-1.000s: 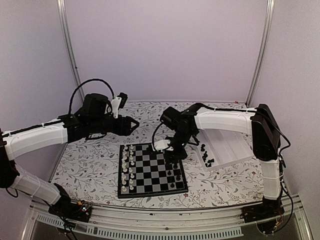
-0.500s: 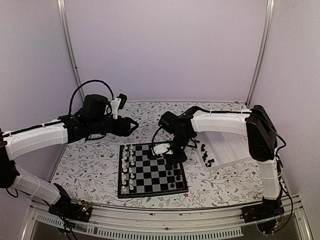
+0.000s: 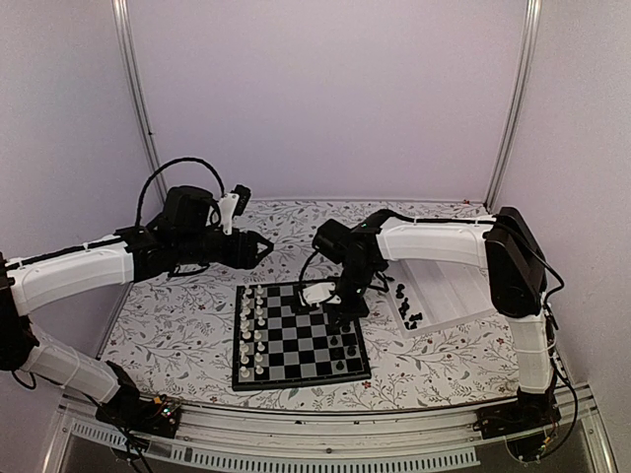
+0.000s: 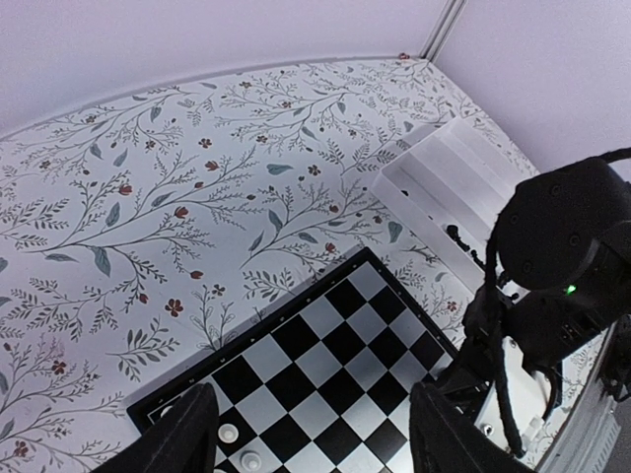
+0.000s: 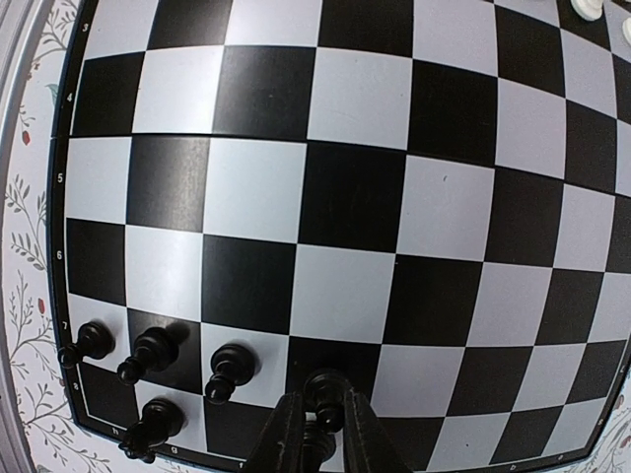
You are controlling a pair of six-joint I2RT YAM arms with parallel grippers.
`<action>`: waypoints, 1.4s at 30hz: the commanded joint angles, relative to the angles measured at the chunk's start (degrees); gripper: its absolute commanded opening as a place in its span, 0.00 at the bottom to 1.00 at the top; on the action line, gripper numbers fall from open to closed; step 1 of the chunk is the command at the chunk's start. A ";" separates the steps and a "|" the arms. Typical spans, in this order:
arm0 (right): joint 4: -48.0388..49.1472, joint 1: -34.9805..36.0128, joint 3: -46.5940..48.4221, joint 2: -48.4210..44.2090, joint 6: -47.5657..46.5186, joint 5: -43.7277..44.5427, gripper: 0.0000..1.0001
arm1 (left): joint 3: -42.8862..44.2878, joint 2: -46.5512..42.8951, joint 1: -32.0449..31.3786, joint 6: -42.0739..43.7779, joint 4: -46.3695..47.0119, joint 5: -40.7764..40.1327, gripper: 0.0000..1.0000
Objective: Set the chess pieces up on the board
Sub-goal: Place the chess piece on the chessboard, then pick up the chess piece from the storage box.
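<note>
The board (image 3: 296,335) lies mid-table, its left columns filled with white chessmen (image 3: 251,330). My right gripper (image 5: 323,399) is down at the board's right side (image 3: 347,310), fingers pressed close on either side of a black pawn (image 5: 323,386) standing on a dark square. Three more black chess pieces (image 5: 232,367) stand in a row in front of it, one (image 5: 153,424) sits to the right of them, and another is half hidden under my fingers. My left gripper (image 4: 311,434) hovers open above the board's far edge (image 3: 266,243), holding nothing.
A white ridged tray (image 3: 449,291) sits right of the board with several loose black chessmen (image 3: 406,301) at its near left end. The floral tablecloth (image 3: 168,325) surrounds the board. Purple walls close in the back and both sides.
Over the last second my right gripper moved down slightly at the board's right side with the pawn. The left arm stayed still.
</note>
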 commanded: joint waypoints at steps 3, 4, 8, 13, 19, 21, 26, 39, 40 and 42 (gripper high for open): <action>-0.41 0.38 1.33 -1.28 0.20 -0.72 0.17 | -0.04 0.76 0.76 0.74 1.20 0.58 0.68; -0.49 0.32 1.33 -1.36 0.20 -0.68 0.17 | -0.03 0.83 0.75 0.75 1.23 0.65 0.68; -0.98 0.34 1.31 -1.14 0.11 -0.77 0.17 | -0.08 0.77 0.74 0.66 1.21 0.83 0.68; -0.85 0.35 1.53 -0.96 0.10 -0.68 0.18 | -0.38 0.04 0.71 0.49 1.04 0.67 0.68; -0.77 0.32 3.56 -3.08 0.28 -2.13 0.20 | -0.07 -0.30 0.75 0.66 0.84 0.54 0.68; -0.98 0.26 4.37 -4.09 0.49 -2.53 0.21 | 0.69 -0.08 0.72 0.82 0.59 0.71 0.68; -1.65 -0.29 4.87 -7.77 1.22 -2.09 0.22 | 2.42 0.62 0.71 1.23 -0.02 1.26 0.68; 5.20 -19.45 -16.24 -26.68 4.80 -2.37 0.20 | 10.95 8.47 -2.59 4.80 0.33 7.31 0.66; 5.59 -21.11 -18.48 -27.51 4.78 -2.44 0.20 | 12.09 9.69 -2.95 4.97 0.27 7.43 0.66; 6.24 -23.83 -22.57 -29.30 4.23 -2.61 0.20 | 14.75 12.23 -3.88 5.03 0.23 7.82 0.66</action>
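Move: The black pieces still in the tray, the next ones to fetch, lie centred about 8 cm ahead of the right hand, 15 cm to its right and 2 cm below. The just-placed piece stands right between that hand's fingertips, its middle some 1 cm down; at the same height, an outer-row piece stands about 3 cm to the right and a nearer piece 3 cm back. From the left hand, the tray pieces are about 27 cm right, level in reach, and 18 cm below. Straight up first, after a brief hold with slightly parted fingers around the just-placed piece: the right hand comes clear by about 10 cm, then swings right and forward off the board to hang over the tray, turning some 20 degrees clockwise with its fingers still only a little open. The left hand, empty, begins to drift right and slightly up near the end. ##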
